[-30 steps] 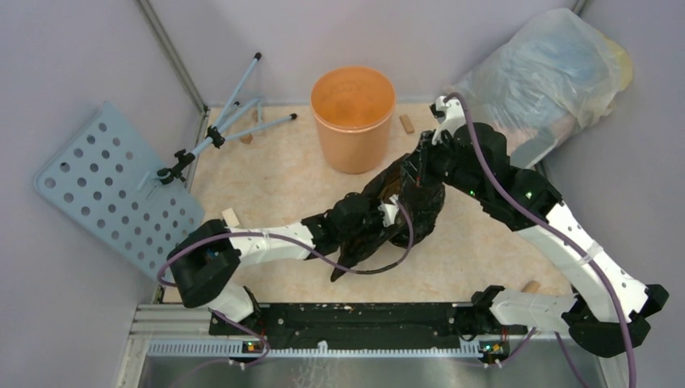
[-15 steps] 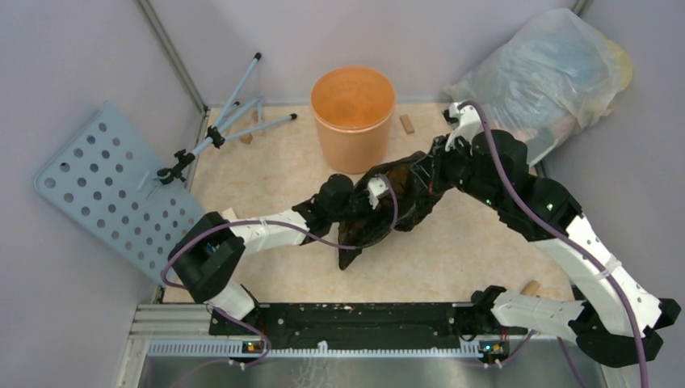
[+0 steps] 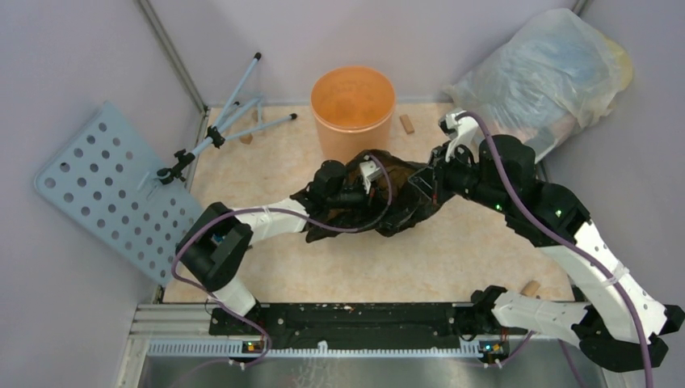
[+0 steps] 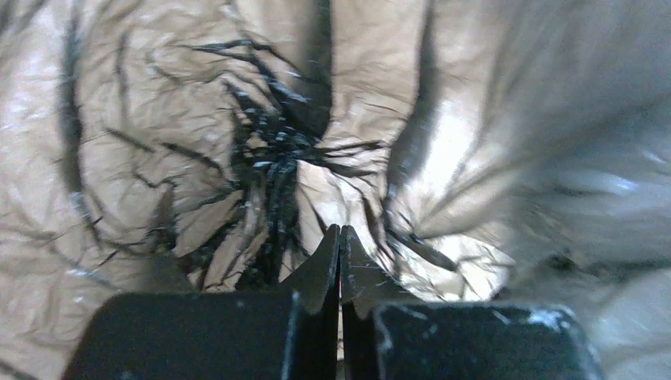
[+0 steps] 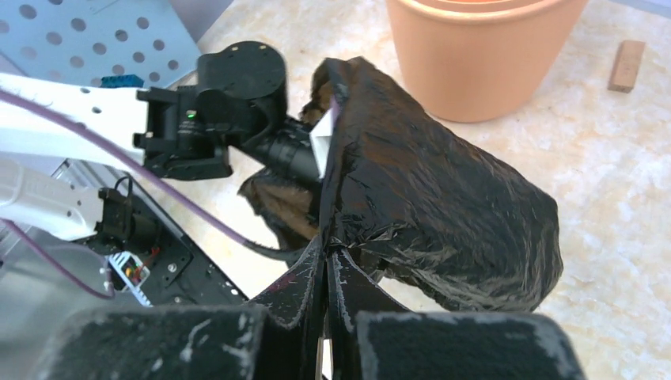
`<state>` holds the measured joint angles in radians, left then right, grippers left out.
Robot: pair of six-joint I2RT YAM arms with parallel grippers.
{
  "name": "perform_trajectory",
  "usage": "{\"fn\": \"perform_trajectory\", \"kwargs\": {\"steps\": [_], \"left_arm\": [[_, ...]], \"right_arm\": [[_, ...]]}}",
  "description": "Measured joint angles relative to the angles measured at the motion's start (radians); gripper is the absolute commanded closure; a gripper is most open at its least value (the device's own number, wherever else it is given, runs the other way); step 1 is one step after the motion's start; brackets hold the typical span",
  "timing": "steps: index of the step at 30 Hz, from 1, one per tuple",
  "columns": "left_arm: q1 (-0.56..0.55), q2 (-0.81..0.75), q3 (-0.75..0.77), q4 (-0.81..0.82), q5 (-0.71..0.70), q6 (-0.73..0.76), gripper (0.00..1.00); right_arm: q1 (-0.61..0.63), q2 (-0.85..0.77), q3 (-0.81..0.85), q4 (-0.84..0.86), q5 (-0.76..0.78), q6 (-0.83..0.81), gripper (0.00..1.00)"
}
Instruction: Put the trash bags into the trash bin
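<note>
The glossy black trash bag [image 3: 397, 202] hangs stretched between my two arms, just in front of the round orange trash bin [image 3: 353, 113]. My left gripper [image 3: 365, 179] is pushed inside the bag, which drapes over it. In the left wrist view crinkled film [image 4: 198, 119] fills the picture, and the left gripper [image 4: 340, 237] is shut with no film visibly pinched. My right gripper [image 5: 326, 247] is shut on a gathered edge of the bag [image 5: 443, 206] by its mouth. The bin's wall [image 5: 483, 63] stands just beyond the bag.
A large translucent stuffed bag [image 3: 549, 73] fills the back right corner. A grey perforated plate [image 3: 105, 186] and a folded tripod [image 3: 234, 121] lean at the left. Small wood blocks lie by the bin [image 3: 406, 124], near the right arm's base [image 3: 531, 287] and at the left edge [image 3: 231, 217].
Both arms have held the bag roughly in place. Its hanging tail has risen off the floor, and the bag now spreads sideways between the grippers.
</note>
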<state>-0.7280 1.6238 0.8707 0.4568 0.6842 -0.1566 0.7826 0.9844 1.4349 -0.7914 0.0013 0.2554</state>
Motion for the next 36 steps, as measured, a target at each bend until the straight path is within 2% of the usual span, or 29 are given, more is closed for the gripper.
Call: {"fn": "perform_trajectory", "kwargs": {"steps": [7,16,25,32,36], "left_arm": [[-0.013,0.055,0.063,-0.068,-0.060,0.018,1.00],[-0.126,0.086,0.232,-0.157,-0.132,0.130,1.00],[-0.190,0.087,0.231,-0.197,-0.112,0.243,1.00],[-0.222,0.058,0.100,-0.088,-0.067,0.259,1.00],[-0.243,0.056,0.092,-0.078,-0.091,0.271,1.00]], "right_arm": [[0.000,0.027,0.029,0.003,-0.073,0.002,1.00],[0.000,0.071,0.041,0.047,-0.135,0.029,1.00],[0.000,0.074,0.073,0.054,-0.111,0.037,1.00],[0.000,0.061,0.073,0.067,-0.047,0.042,1.00],[0.000,0.055,0.073,0.072,-0.040,0.051,1.00]]}}
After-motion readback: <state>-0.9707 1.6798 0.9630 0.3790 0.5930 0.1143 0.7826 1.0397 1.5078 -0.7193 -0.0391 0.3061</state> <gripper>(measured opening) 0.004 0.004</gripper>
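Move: The left hand's shut fingers are already inside the black trash bag, whose body hangs about 5 cm to their right, roughly level with them in reach and height. From the right hand, which pinches the rim, the bag's middle is about 4 cm ahead, 4 cm left and 20 cm below. From the left hand, the orange bin stands some 18 cm ahead, 8 cm left and 3 cm lower; a wooden block lies about 25 cm ahead, 6 cm right and 15 cm below. Rightwards and slightly up, after a small dip forward, the left hand pushes its shut fingers some 5 cm deeper into the trash bag, then draws back about 6 cm towards the base while sinking, turning some 15 degrees clockwise. The right hand keeps its pinch on the rim, shifting about 3 cm left, easing partly back and rising about 3 cm. ##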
